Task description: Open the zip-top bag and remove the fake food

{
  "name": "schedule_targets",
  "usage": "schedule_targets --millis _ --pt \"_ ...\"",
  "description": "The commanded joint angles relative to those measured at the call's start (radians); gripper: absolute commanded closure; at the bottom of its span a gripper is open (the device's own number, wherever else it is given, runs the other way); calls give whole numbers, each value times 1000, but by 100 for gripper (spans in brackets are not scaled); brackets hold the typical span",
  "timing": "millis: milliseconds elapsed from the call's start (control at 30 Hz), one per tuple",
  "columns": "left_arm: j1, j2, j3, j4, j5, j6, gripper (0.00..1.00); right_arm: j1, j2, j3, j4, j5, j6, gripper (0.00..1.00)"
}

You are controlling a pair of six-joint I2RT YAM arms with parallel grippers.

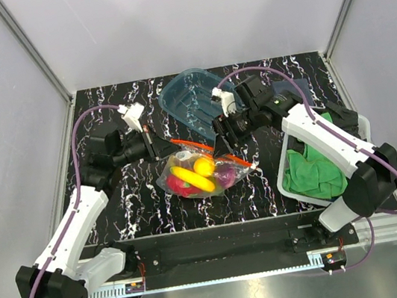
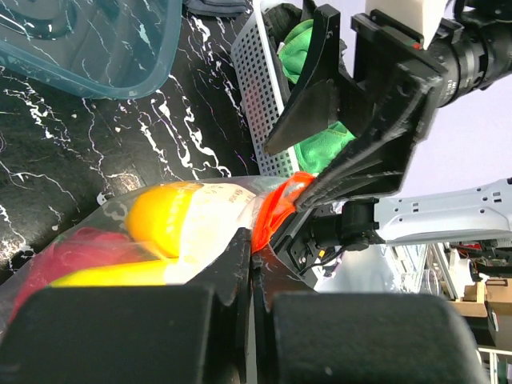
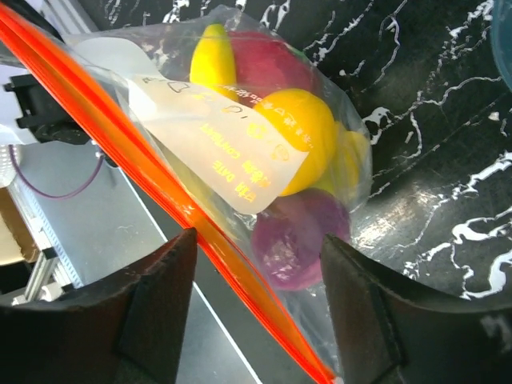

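Observation:
The zip-top bag (image 1: 204, 172) hangs from my left gripper over mid-table, its red-orange zip strip (image 1: 214, 152) along the far edge. Inside is the fake food: a yellow banana (image 1: 192, 178), a yellow round piece (image 1: 203, 165), a red fruit (image 3: 268, 68) and a pinkish-purple ball (image 3: 296, 240). My left gripper (image 1: 159, 146) is shut on the bag's edge at the strip's left end, where the orange strip (image 2: 276, 212) bunches just past the jaws. My right gripper (image 1: 223, 145) is open and straddles the strip (image 3: 160, 172), with one finger on each side. The left wrist view shows it (image 2: 286, 178) facing my left gripper.
A teal transparent tray (image 1: 190, 97) stands behind the bag, close to the right gripper. At the right stands a white perforated basket (image 1: 287, 151) holding a green cloth (image 1: 315, 172). White walls enclose the black marbled table (image 1: 139, 204).

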Motion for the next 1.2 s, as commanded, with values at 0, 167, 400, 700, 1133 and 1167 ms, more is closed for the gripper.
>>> schedule_targets --millis 0,167,400,700,1133,1167 --pt "-3 -36 1 89 52 5 100 -8 4 40 45 -66 -7 33" --pt "-3 -38 -4 92 68 8 100 -8 2 14 86 -141 22 32" --pt "-3 -39 -7 92 85 5 100 -11 -22 0 94 -97 16 36" --pt "-7 -45 -15 94 96 3 100 -25 -21 -10 105 -127 20 60" --pt "-7 -21 47 31 21 -44 72 -22 -27 -64 174 -247 138 100" --pt "-7 -25 59 11 0 -49 62 -21 -39 -59 195 -242 163 100"
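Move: The zip strip's stretch that the right hand goes for crosses almost at its open fingers: about 2 cm back, 1 cm left and 1 cm below. The orange ball hangs in the bag about 2 cm ahead, 5 cm left and 10 cm down. The purple ball is about level ahead, 1 cm left and 12 cm down; the banana about level, 8 cm left and 12 cm down. From the left hand, gripping the strip's end, that stretch lies about 10 cm right, 2 cm back and 4 cm lower. Up and left by about 1.5 cm each, then back some 2 cm and down again, the right hand eases onto the zip strip, its fingers tipping about 10 degrees towards level and closing from well open to pinch the bag's forward lip. The left hand, holding the strip's end, drifts about 1 cm back, and its fingers just begin to part at the end. ##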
